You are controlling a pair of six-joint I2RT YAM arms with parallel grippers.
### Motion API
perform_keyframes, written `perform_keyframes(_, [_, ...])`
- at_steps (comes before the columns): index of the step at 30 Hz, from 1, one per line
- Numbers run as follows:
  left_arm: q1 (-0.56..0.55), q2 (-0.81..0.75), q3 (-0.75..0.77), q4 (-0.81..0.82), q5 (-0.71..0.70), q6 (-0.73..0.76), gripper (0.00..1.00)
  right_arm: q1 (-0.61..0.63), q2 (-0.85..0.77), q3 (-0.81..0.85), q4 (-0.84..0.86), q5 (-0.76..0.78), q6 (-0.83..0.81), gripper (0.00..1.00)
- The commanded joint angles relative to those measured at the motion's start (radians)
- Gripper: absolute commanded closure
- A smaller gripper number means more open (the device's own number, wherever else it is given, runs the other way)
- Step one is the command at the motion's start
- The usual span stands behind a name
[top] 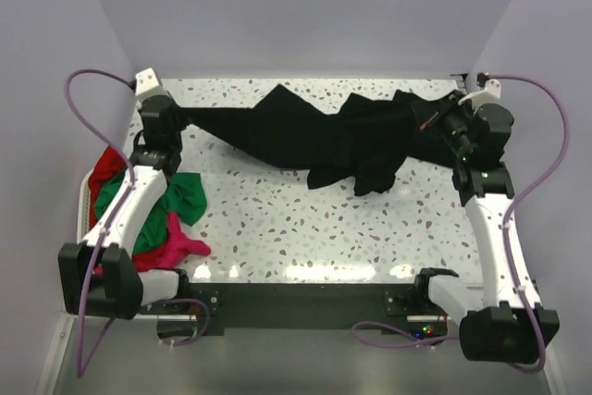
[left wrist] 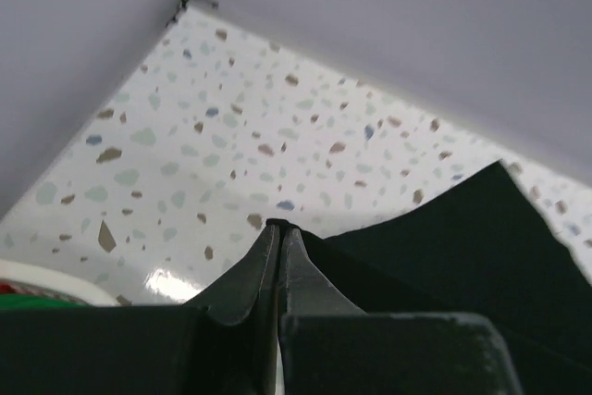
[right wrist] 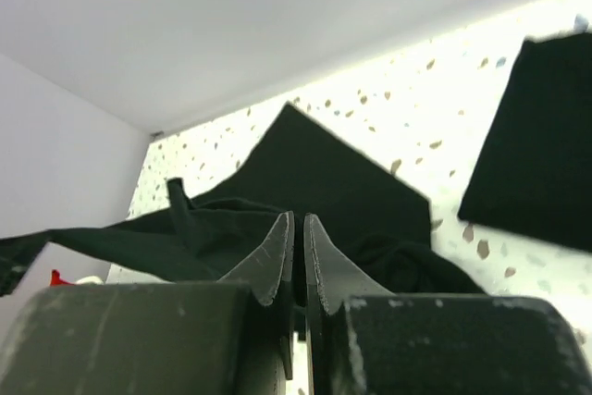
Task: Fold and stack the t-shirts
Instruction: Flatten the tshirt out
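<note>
A black t-shirt (top: 314, 141) hangs stretched across the far half of the table between both grippers, its middle bunched and sagging onto the tabletop. My left gripper (top: 178, 117) holds its left end; in the left wrist view the jaws (left wrist: 278, 226) are shut on a black cloth edge (left wrist: 444, 247). My right gripper (top: 433, 123) is at the shirt's right end. The right wrist view shows its fingers (right wrist: 298, 217) closed, with dark cloth between them and the black t-shirt (right wrist: 314, 168) spreading out beyond.
Green (top: 180, 196), red (top: 106, 166) and magenta (top: 180, 245) t-shirts lie heaped at the left, spilling from a white basket (top: 86, 199) under my left arm. Walls close in the table at the back and on both sides.
</note>
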Motion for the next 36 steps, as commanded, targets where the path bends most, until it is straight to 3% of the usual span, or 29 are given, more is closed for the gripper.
perform_keyframes(1, [0.008, -0.161, 0.096, 0.038, -0.005, -0.021, 1.00, -0.005, -0.103, 0.117, -0.101, 0.084, -0.089, 1.00])
perform_keyframes(10, [0.008, -0.447, 0.273, -0.074, 0.059, -0.001, 1.00, -0.005, -0.374, 0.359, -0.267, 0.139, -0.231, 1.00])
perform_keyframes(16, [0.008, -0.496, 0.379, -0.086, 0.111, 0.021, 1.00, -0.005, -0.369, 0.528, -0.316, 0.138, -0.259, 1.00])
perform_keyframes(20, [0.008, -0.398, 0.436, -0.047, 0.176, 0.027, 1.00, -0.005, -0.243, 0.565, -0.288, 0.143, -0.251, 1.00])
perform_keyframes(30, [0.008, 0.038, 0.546, 0.053, 0.272, 0.062, 1.00, -0.005, 0.175, 0.602, -0.121, 0.186, -0.242, 1.00])
perform_keyframes(36, [0.008, 0.094, 0.536, 0.104, 0.306, 0.058, 1.00, -0.005, 0.296, 0.726, -0.136, 0.177, -0.256, 1.00])
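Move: Both raised hands already hold the black t-shirt. Its sagging middle lies about 33 cm right of the left hand, 4 ahead and 14 below, and about 27 cm left of the right hand, 7 ahead and 24 below. A folded black shirt lies on the table some 16 cm ahead of the right hand, 18 to its right, 29 below. The clothes basket sits about 20 cm left of the left hand, 18 back and 15 below. Keeping their pinches on the black t-shirt, both hands fling it: first up and back, the left some 35 cm up and 15 back, the right nearly 30 up and 20 back, fingers tipping up 40 degrees or more. Then both whip forward and down over the table, roughly 25 cm out and nearly 20 down, wrists tipping back down. ##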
